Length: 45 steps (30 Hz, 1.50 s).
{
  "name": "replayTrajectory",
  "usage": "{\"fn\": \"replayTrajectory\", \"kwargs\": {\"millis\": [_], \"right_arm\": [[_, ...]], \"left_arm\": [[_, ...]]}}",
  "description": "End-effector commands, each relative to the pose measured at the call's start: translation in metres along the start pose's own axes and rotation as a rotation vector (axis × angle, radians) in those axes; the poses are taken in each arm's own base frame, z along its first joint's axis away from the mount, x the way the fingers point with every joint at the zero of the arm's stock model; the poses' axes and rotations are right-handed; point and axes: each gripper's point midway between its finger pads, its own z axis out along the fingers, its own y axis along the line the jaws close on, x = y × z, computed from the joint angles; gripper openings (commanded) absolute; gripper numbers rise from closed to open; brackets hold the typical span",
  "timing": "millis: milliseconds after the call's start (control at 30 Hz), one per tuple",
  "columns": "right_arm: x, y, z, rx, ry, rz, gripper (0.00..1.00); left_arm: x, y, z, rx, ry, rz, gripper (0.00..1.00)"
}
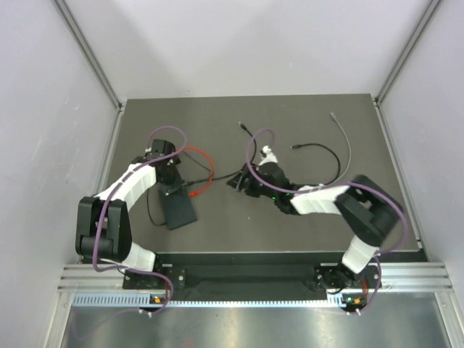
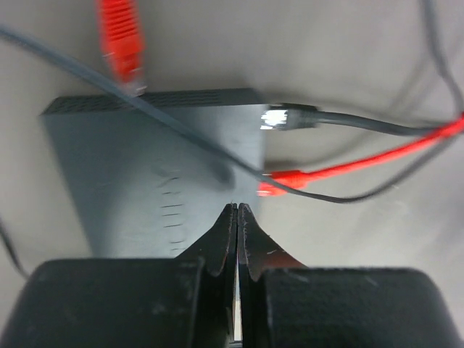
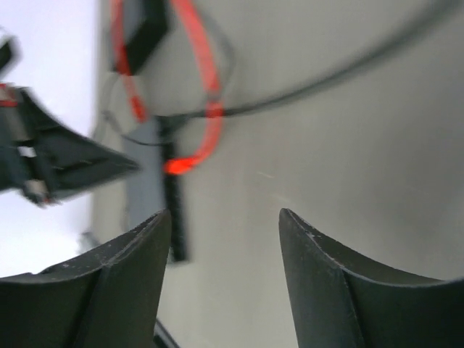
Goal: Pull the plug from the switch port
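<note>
The switch (image 1: 179, 211) (image 2: 145, 167) is a flat dark box lying left of centre. My left gripper (image 1: 175, 191) (image 2: 237, 206) is shut, its tips down over the switch's top near the socket edge. A grey plug (image 2: 288, 118) on a dark cable meets that edge. A red plug (image 2: 279, 178) (image 1: 194, 193) lies close beside the same edge; I cannot tell whether it sits in a port. Its red cable (image 1: 206, 163) loops behind. My right gripper (image 1: 239, 185) (image 3: 225, 225) is open and empty, to the right of the switch (image 3: 174, 210) and facing it.
A second red plug (image 2: 119, 36) lies beyond the switch's far edge. Loose thin cables, one black (image 1: 319, 149) and one grey (image 1: 346, 148), trail over the right half of the dark mat. Grey walls enclose the mat on the left, right and back.
</note>
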Motion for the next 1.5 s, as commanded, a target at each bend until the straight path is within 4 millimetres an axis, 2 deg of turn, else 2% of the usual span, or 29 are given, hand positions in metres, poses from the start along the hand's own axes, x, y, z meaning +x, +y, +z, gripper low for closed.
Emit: {"fn": "replayTrajectory", "kwargs": {"millis": [0, 33, 67, 133, 167, 233, 467, 633, 1033, 1200, 1467], "right_arm": [[-0.013, 0.092, 0.019, -0.303, -0.08, 0.074, 0.6], [-0.003, 0.1, 0.022, -0.33, -0.068, 0.082, 0.59], [0.005, 0.099, 0.033, -0.333, -0.055, 0.094, 0.58], [0.015, 0.115, 0.039, -0.394, -0.041, 0.14, 0.54], [0.022, 0.115, 0.048, -0.399, -0.027, 0.154, 0.53], [0.032, 0.121, 0.054, -0.416, -0.004, 0.186, 0.51], [0.06, 0.109, 0.081, -0.336, 0.023, 0.237, 0.46], [0.077, 0.105, 0.092, -0.321, 0.05, 0.269, 0.46], [0.095, 0.092, 0.11, -0.265, 0.045, 0.346, 0.43], [0.099, 0.094, 0.116, -0.264, 0.05, 0.397, 0.39], [0.108, 0.092, 0.121, -0.22, 0.028, 0.424, 0.38]], "left_arm": [[-0.003, 0.02, -0.008, -0.084, -0.046, -0.056, 0.0], [-0.004, 0.021, -0.009, -0.09, -0.053, -0.07, 0.0], [-0.001, 0.024, -0.009, -0.103, -0.05, -0.082, 0.0], [0.0, 0.026, -0.011, -0.108, -0.061, -0.116, 0.0], [0.003, 0.029, -0.01, -0.115, -0.06, -0.125, 0.0], [0.004, 0.031, -0.011, -0.12, -0.069, -0.148, 0.0], [0.013, 0.036, -0.009, -0.135, -0.046, -0.193, 0.0], [0.018, 0.036, -0.007, -0.121, -0.022, -0.208, 0.0], [0.027, 0.039, -0.005, -0.109, -0.006, -0.227, 0.0], [0.029, 0.04, -0.006, -0.108, -0.005, -0.231, 0.0], [0.029, 0.039, -0.008, -0.104, -0.01, -0.23, 0.0]]}}
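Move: The red plug in the switch's right side lies some 18 cm to the right hand's left, about level fore and aft, and 6 cm below it. The black plug sits about 3 cm beyond that red plug and 1 cm to its left; the switch's middle is roughly 6 cm to its left and 5 cm nearer. The second red plug is some 9 cm to its left and 3 cm farther out. From the left hand, the first red plug is about 2 cm ahead, 2 cm right and 4 cm below. No grip yet: the right hand sweeps some 17 cm left, fast then easing, and sinks about 5 cm to bring its fingers around the red plug, narrowing them partway and rolling its left side up by some 25 degrees. The shut left hand draws back 4 cm over the switch, also going left and down about 2 cm, its tips ending at or just above the lid as it turns counter-clockwise. ##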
